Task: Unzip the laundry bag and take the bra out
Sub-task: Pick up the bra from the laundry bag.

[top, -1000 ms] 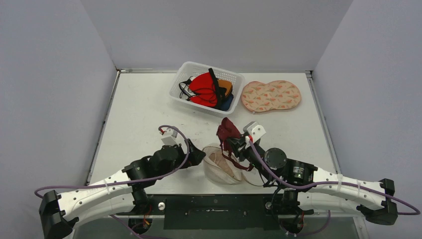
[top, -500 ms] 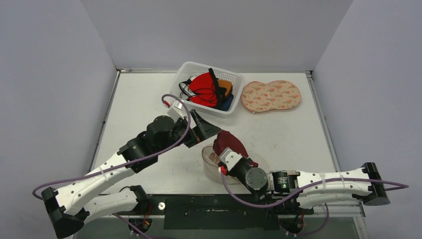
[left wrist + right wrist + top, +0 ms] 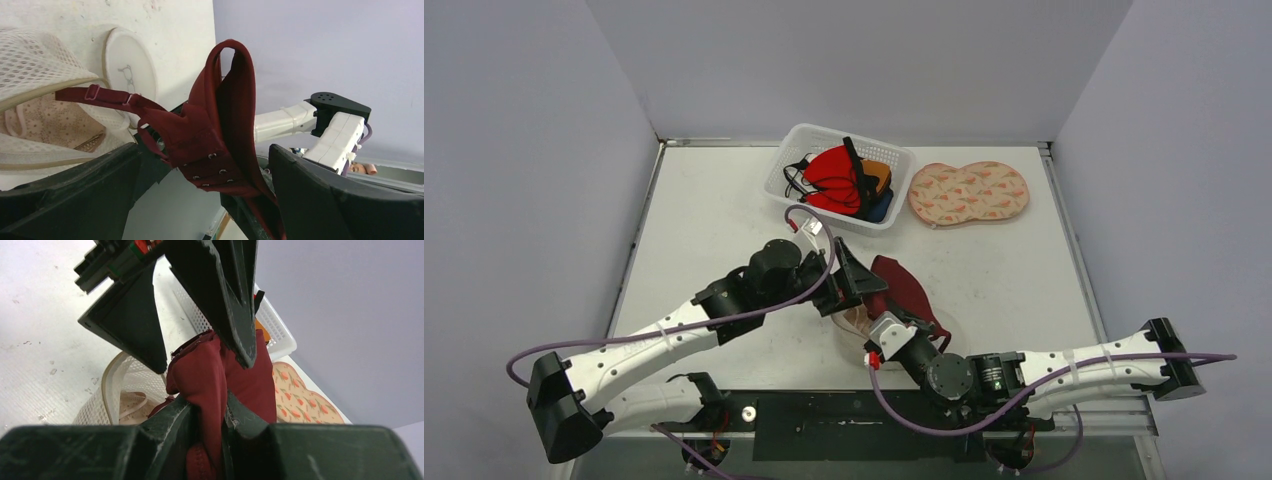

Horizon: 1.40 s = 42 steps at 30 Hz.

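My right gripper is shut on the dark red bra and holds it up over the open white mesh laundry bag. One strap still trails down into the bag's mouth. My left gripper stands wide open, with one finger on each side of the hanging bra. The hook band of the bra sits between its jaws. The left fingers are apart from the cloth.
A white basket with red, orange and blue garments stands at the back centre. A peach patterned pouch lies to its right. Grey walls close in the table on three sides.
The left arm has swung right and forward to the bra and its jaws have opened fully. The right arm has carried the bra back toward me, nearer the bag.
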Tool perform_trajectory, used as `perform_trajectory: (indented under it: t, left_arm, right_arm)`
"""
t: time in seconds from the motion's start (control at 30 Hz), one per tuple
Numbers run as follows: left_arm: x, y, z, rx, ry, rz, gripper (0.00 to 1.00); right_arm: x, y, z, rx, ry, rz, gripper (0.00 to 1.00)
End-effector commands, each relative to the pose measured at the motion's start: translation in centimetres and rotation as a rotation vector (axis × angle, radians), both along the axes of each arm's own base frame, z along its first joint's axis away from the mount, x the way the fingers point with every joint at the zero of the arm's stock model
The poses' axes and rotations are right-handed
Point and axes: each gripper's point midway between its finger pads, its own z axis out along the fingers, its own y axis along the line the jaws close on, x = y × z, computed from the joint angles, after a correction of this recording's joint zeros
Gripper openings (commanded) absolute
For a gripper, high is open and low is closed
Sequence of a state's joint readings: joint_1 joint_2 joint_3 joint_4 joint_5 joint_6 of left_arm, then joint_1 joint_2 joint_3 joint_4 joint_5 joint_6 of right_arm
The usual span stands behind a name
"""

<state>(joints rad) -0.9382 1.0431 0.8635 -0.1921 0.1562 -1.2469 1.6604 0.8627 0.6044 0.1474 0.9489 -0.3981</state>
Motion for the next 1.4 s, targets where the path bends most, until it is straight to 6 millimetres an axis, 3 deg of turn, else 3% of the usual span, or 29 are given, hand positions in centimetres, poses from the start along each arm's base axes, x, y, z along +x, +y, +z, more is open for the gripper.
perform_trajectory:
  t: [0.0,0.17,0.53,0.6,0.7,0.77,0.8,0.83,0.9,1.03,1.2,1.37]
  left_arm:
    - [-0.6,-2.1,2.7,-0.109,-0.039,-0.062,0.93]
    - [-0.5,-2.8,2.3,-0.118,-0.029,-0.069,0.73]
    - [-0.2,-3.6,3.5,-0.19,-0.049,-0.077,0.11]
    - [-0.1,-3.5,3.6,-0.196,-0.055,-0.073,0.01]
    - [0.1,-3.1,3.7,-0.204,-0.066,-0.048,0.0]
    - [0.5,-2.7,3.9,-0.212,-0.074,-0.027,0.0]
    - [0.6,-2.5,3.9,-0.214,-0.078,-0.017,0.0]
    - [0.8,-2.3,3.8,-0.217,-0.081,-0.007,0.0]
    - [1.2,-1.9,4.1,-0.231,-0.096,0.013,0.0]
    - [2.3,-0.5,4.2,-0.246,-0.127,0.068,0.0]
    - [3.8,1.9,4.7,-0.292,-0.174,0.143,0.0]
    - [5.2,4.6,6.6,-0.347,-0.246,0.217,0.0]
  right_arm:
    - [0.0,-0.2,1.1,0.021,-0.032,-0.037,0.05]
    - [-0.1,-0.2,0.9,0.016,-0.032,-0.031,0.05]
    - [-1.0,0.9,-0.2,-0.04,0.007,0.0,0.06]
    - [-1.4,1.3,-0.2,-0.038,0.036,0.023,0.23]
    - [-2.3,2.0,0.2,-0.012,0.107,0.088,0.66]
    - [-3.1,2.5,1.0,0.029,0.16,0.138,0.81]
    - [-3.5,2.7,1.4,0.051,0.188,0.161,0.94]
    - [-4.0,3.1,2.0,0.079,0.216,0.19,0.97]
    - [-4.8,3.5,3.4,0.141,0.271,0.235,0.9]
    - [-6.3,3.5,8.3,0.358,0.355,0.352,0.9]
    - [-6.0,0.9,13.5,0.665,0.423,0.375,0.9]
    - [-5.3,-1.5,15.9,0.91,0.468,0.366,0.9]
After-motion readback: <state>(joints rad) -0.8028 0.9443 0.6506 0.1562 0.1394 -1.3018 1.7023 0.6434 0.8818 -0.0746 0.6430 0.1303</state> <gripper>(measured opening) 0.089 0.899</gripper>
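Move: Hanging in the right hand's closed fingers, the maroon bra has its middle about 6 cm to the right of the open left hand, level ahead and some 2 cm lower. From the right hand that middle is roughly 3 cm ahead and 2 cm right. The mesh laundry bag stands about 17 cm below the left hand, 5 cm right and 2 cm back; the white basket is some 32 cm ahead, 4 cm left and 22 cm down. Reaching about 3 cm to its right, the left hand closes its fingers on the near side of the bra while the right still holds it. The right then opens wide, lets go and draws back 6 cm while rising some 12 cm, its wrist turning strongly. Meanwhile the left, keeping its pinch, swings the bra about 5 cm left and 4 cm forward. ##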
